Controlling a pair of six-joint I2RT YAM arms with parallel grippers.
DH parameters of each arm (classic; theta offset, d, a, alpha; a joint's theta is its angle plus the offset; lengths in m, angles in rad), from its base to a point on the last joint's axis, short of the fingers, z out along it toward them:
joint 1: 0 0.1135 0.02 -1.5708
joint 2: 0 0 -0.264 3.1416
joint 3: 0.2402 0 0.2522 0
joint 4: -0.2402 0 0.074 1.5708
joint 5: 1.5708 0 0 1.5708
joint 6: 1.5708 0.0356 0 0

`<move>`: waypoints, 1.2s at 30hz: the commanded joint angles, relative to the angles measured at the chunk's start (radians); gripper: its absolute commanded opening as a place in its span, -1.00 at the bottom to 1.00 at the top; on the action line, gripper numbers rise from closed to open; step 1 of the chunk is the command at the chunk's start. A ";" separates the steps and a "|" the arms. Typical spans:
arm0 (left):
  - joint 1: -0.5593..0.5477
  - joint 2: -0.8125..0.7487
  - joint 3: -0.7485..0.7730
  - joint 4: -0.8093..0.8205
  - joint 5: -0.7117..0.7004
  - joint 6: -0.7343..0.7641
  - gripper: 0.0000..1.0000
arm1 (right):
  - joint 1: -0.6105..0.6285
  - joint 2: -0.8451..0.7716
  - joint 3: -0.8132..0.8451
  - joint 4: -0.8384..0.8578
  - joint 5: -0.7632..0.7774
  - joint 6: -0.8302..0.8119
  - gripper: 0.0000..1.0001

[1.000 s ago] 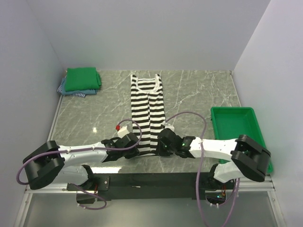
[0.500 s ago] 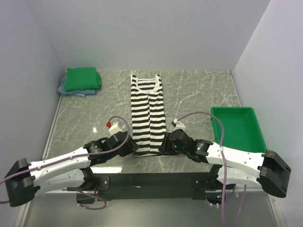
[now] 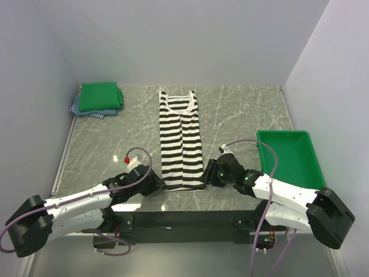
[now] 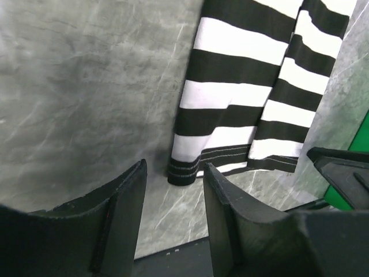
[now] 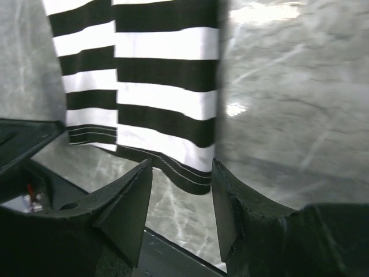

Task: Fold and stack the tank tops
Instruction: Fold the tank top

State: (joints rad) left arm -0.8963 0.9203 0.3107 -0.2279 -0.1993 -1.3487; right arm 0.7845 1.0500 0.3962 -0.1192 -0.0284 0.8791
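Note:
The black-and-white striped tank top [image 3: 181,141] lies flat in a narrow lengthwise strip down the middle of the table, neckline at the far end. My left gripper [image 3: 157,183] is open just off the hem's left corner, and my right gripper [image 3: 211,173] is open beside the hem's right corner. In the left wrist view the striped top [image 4: 242,69] ends just past the left gripper [image 4: 175,166], with nothing between the fingers. The right wrist view shows the same hem [image 5: 150,75] beyond the empty right gripper [image 5: 181,164]. A folded green tank top [image 3: 101,96] sits on folded blue ones [image 3: 86,112] at the back left.
A rigid green plastic tray [image 3: 288,158] stands at the right edge, close behind the right arm. White walls close in the table on three sides. A black mounting bar [image 3: 184,219] runs along the near edge.
Both grippers have opened and let go of the striped top's hem corners. They have drawn slightly outward; the hem now rests flat on the table.

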 commanded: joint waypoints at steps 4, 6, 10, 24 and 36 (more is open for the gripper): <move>0.026 0.048 -0.062 0.248 0.090 0.013 -0.01 | -0.005 0.059 -0.060 0.154 -0.061 0.044 0.06; 0.033 0.069 -0.068 0.259 0.093 0.013 0.00 | -0.005 0.073 -0.071 0.161 -0.056 0.052 0.05; 0.037 0.104 -0.082 0.266 0.106 -0.001 -0.04 | -0.004 0.053 -0.092 0.145 -0.025 0.076 0.03; 0.037 0.155 -0.085 0.206 0.123 0.002 -0.37 | 0.036 0.067 -0.135 0.176 -0.031 0.129 -0.04; -0.006 0.143 -0.071 0.157 0.156 0.046 -0.99 | 0.100 0.041 -0.129 0.093 0.027 0.132 -1.00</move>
State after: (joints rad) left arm -0.8711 1.0573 0.2398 0.0257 -0.0689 -1.3457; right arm 0.8505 1.1160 0.2687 0.0620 -0.0410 1.0161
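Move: The left hem corner of the striped tank top lies about 2 cm to the right of the left gripper, 1 cm back and 2 cm below it. The right hem corner lies about 2 cm back from the right gripper, 1 cm to its left and 3 cm down, some 16 cm right of the other corner. The hem's middle lies between them; the green tray's middle is about 33 cm right of the right gripper and 5 cm ahead. Bring the left gripper about 2 cm right onto the left hem corner, easing nearly 2 cm down, and the right gripper some 3 cm down and 2 cm back onto the right one, drifting slightly left late on. Keep both half open until low over the table, then shut the fingers, left before right, to pinch the cloth. ##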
